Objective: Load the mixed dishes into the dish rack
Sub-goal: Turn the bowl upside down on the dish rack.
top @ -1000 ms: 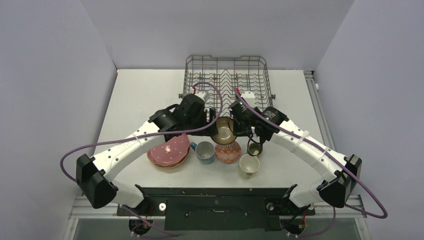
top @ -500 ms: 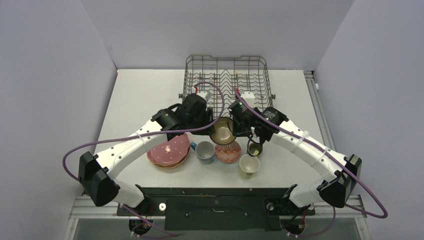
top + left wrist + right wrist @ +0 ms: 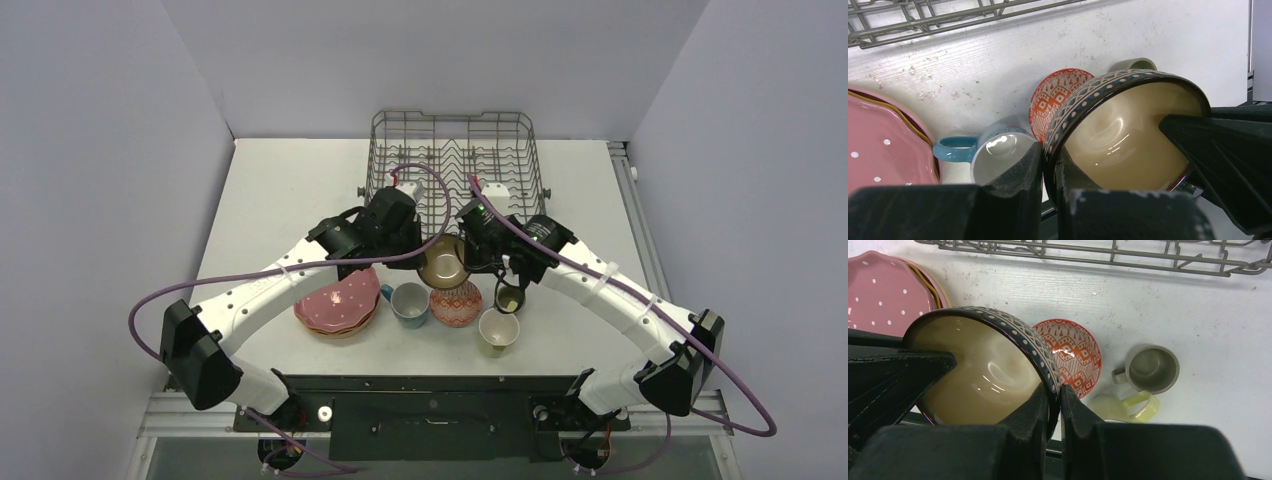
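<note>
The blue-white patterned bowl (image 3: 445,262) with a tan inside hangs tilted above the table, just in front of the dish rack (image 3: 452,113). My left gripper (image 3: 424,250) is shut on its left rim; in the left wrist view the rim runs between the two fingers of the left gripper (image 3: 1049,150). My right gripper (image 3: 470,260) is shut on the opposite rim, which the right wrist view shows pinched in the right gripper (image 3: 1054,390). The grey wire rack holds no dishes that I can see.
Below the bowl stand a red patterned dish (image 3: 456,304), a light-blue mug (image 3: 409,303), a small olive mug (image 3: 509,297) and a pale-yellow mug (image 3: 498,329). A stack of plates topped by the pink dotted one (image 3: 338,302) lies to the left.
My left gripper has shut on the bowl's left rim. The bowl has edged slightly left and my left arm slightly right.
</note>
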{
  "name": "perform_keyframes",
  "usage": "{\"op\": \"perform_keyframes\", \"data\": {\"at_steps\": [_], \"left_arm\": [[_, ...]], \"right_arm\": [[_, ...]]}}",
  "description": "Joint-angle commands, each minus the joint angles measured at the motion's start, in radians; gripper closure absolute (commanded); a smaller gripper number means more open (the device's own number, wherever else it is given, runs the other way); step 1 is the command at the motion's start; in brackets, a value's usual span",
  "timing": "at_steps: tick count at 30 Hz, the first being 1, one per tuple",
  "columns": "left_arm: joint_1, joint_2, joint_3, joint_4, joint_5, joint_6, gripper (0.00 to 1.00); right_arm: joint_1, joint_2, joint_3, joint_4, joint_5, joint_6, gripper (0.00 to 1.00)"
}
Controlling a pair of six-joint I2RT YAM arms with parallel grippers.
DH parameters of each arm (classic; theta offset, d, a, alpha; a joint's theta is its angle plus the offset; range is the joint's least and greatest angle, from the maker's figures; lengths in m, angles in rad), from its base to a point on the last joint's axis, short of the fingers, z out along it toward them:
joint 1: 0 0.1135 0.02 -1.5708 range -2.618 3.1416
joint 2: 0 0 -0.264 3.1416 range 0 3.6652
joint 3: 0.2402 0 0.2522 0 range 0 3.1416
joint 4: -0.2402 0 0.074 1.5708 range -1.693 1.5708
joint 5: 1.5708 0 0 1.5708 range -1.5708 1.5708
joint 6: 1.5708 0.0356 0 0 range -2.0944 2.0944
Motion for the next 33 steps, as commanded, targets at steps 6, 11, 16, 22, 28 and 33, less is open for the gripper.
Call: {"op": "perform_keyframes", "data": {"at_steps": [6,11,16,22,28,33], "left_arm": [[-0.003,-0.018,0.018,0.08,0.048,-0.001,1.0],[0.005,-0.036,0.006,0.087,0.048,-0.001,1.0],[0.024,-0.053,-0.022,0.108,0.104,-0.006,1.0],[0.063,-0.092,-0.069,0.157,0.171,-0.013,1.0],[0.112,-0.137,-0.119,0.218,0.255,-0.026,1.0],[0.133,-0.168,-0.163,0.273,0.323,-0.052,1.0]], "right_arm": [[0.005,-0.075,0.006,0.086,-0.004,0.011,0.73],[0.001,-0.104,-0.006,0.085,0.0,0.001,0.65],[-0.005,-0.143,-0.033,0.11,-0.031,-0.01,0.51],[-0.021,-0.209,-0.053,0.118,-0.049,-0.015,0.41],[-0.045,-0.297,-0.093,0.136,-0.062,-0.02,0.19],[-0.058,-0.37,-0.151,0.176,-0.082,-0.01,0.17]]}}
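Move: Both hands pinch the brown bowl by opposite rims: its middle lies about 5 cm to the right hand's left and 1 cm back, and 5 cm right of the left hand, 1 cm below both. From the left hand the dish rack's middle is some 28 cm ahead, 8 cm right and 14 cm down. The orange bowl sits about 14 cm below the right hand, 1 cm left; the blue mug is 3 cm left of the left hand, 1 cm back, equally low. Opening wide, the right fingers let go of the bowl's right rim; that hand then lifts about 7 cm, drifting a few centimetres right and slightly back, and tilts some 20 degrees, its fingers swinging forward. The left keeps its pinch on the opposite rim, sinks nearly 2 cm, comes mostly back up while easing left, and rolls about 10 degrees with its left side going down. ##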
